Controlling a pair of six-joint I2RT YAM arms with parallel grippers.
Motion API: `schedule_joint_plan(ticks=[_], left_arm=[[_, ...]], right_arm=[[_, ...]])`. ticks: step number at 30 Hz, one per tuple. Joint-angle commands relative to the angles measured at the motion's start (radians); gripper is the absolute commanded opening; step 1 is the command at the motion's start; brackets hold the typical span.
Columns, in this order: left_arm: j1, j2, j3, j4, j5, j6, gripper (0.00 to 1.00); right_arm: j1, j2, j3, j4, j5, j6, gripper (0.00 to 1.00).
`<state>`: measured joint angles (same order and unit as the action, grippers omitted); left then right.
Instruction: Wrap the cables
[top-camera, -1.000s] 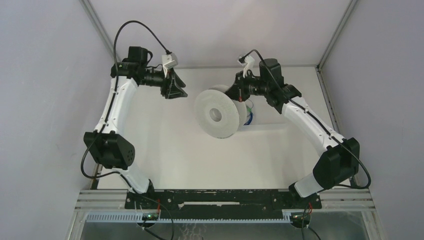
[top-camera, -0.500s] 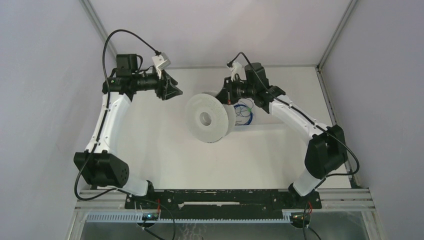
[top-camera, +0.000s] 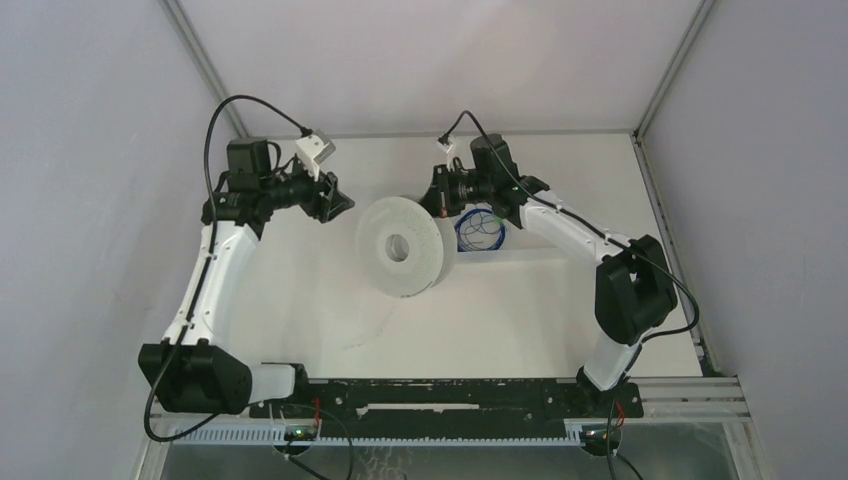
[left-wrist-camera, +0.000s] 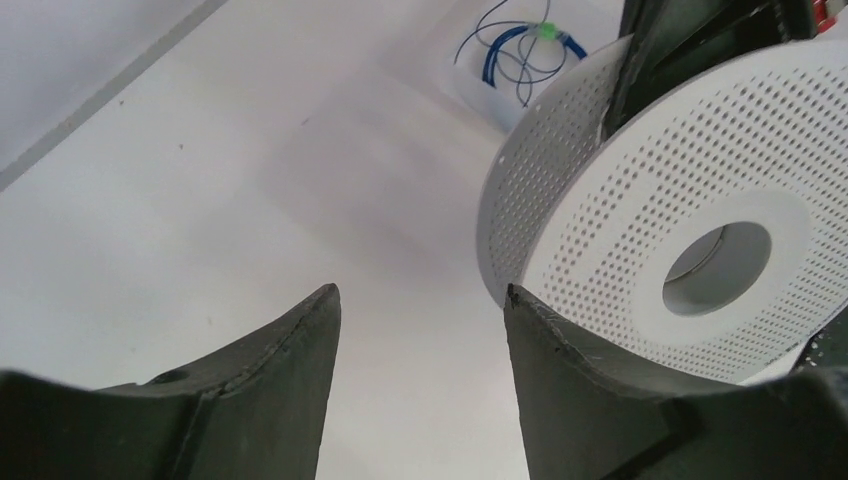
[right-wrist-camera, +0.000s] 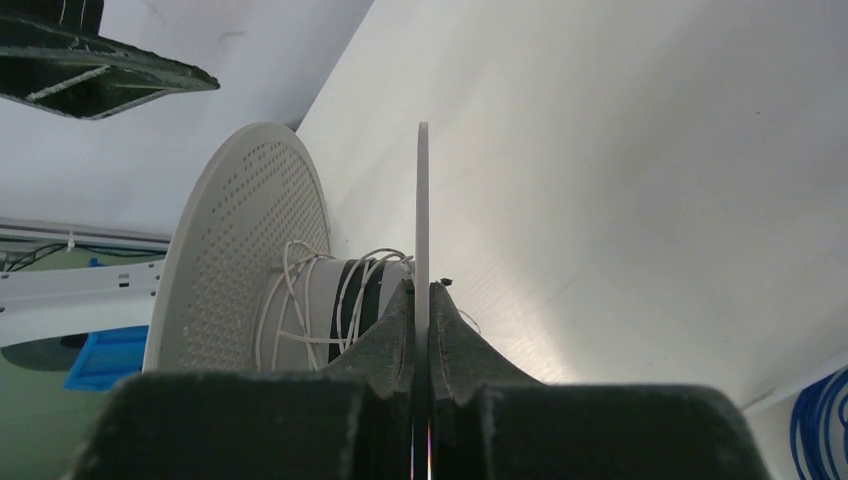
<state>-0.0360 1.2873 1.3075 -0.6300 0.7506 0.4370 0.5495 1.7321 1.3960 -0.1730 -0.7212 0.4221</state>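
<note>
My right gripper (right-wrist-camera: 422, 285) is shut on the thin rear flange of a white perforated spool (top-camera: 398, 247), holding it on edge above the table. Thin pale cables (right-wrist-camera: 300, 300) lie in loose turns round the spool's hub. A faint pale strand (top-camera: 370, 325) trails from the spool down to the left over the table. My left gripper (left-wrist-camera: 420, 295) hangs open and empty just left of the spool (left-wrist-camera: 700, 250), its right fingertip close to the front flange's rim. In the top view the left gripper (top-camera: 338, 200) and the right gripper (top-camera: 441, 194) flank the spool.
A coil of blue wire (top-camera: 480, 230) lies on the table behind the spool, beside the right wrist, and shows as well in the left wrist view (left-wrist-camera: 520, 50). Grey walls close in on both sides and at the back.
The right arm has carried the spool to the left and toward the near side. The left arm has drawn back left and lower, its gripper staying beside the spool.
</note>
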Motion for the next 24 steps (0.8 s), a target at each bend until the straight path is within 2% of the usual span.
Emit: schedule_joint_plan(ticks=[1,4,11,14,18,24], left_arm=[[0.023,-0.077,-0.063,0.014,-0.045,-0.025,0.66],[0.026,-0.142,-0.139,-0.041,-0.032,0.072,0.68],[0.023,-0.198,-0.235,-0.359,0.055,0.469,0.70],[-0.004,-0.202,-0.311,-0.380,0.051,0.585,0.69],[-0.151,-0.151,-0.356,-0.340,-0.094,0.612,0.69],[-0.320,-0.068,-0.412,-0.170,-0.211,0.557,0.69]], right_arm=[[-0.014,-0.015,0.060,0.064,0.019,0.048,0.00],[-0.021,0.002,0.067,0.066,0.015,0.068,0.00],[-0.085,0.003,0.104,0.068,0.021,0.125,0.00],[-0.106,-0.018,0.109,0.055,0.052,0.138,0.00],[-0.122,-0.053,0.109,0.024,0.108,0.137,0.00],[-0.150,-0.084,0.094,0.000,0.170,0.121,0.00]])
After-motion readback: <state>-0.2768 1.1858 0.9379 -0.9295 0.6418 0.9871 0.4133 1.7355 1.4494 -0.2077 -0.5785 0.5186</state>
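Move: The loose white cable end lies on the table some 20 cm back, 3 cm to the right and 22 cm below the open left hand. The spool hangs about 7 cm back, 14 cm right and 10 cm below that hand. The right hand grips the spool's rim; from it the cable end is roughly 19 cm back, 12 cm left and 16 cm down, and the blue cable 10 cm ahead, 17 cm right and 14 cm down. Open left hand sinks about 15 cm and backs towards the cable end; right carries the spool forward-right. ##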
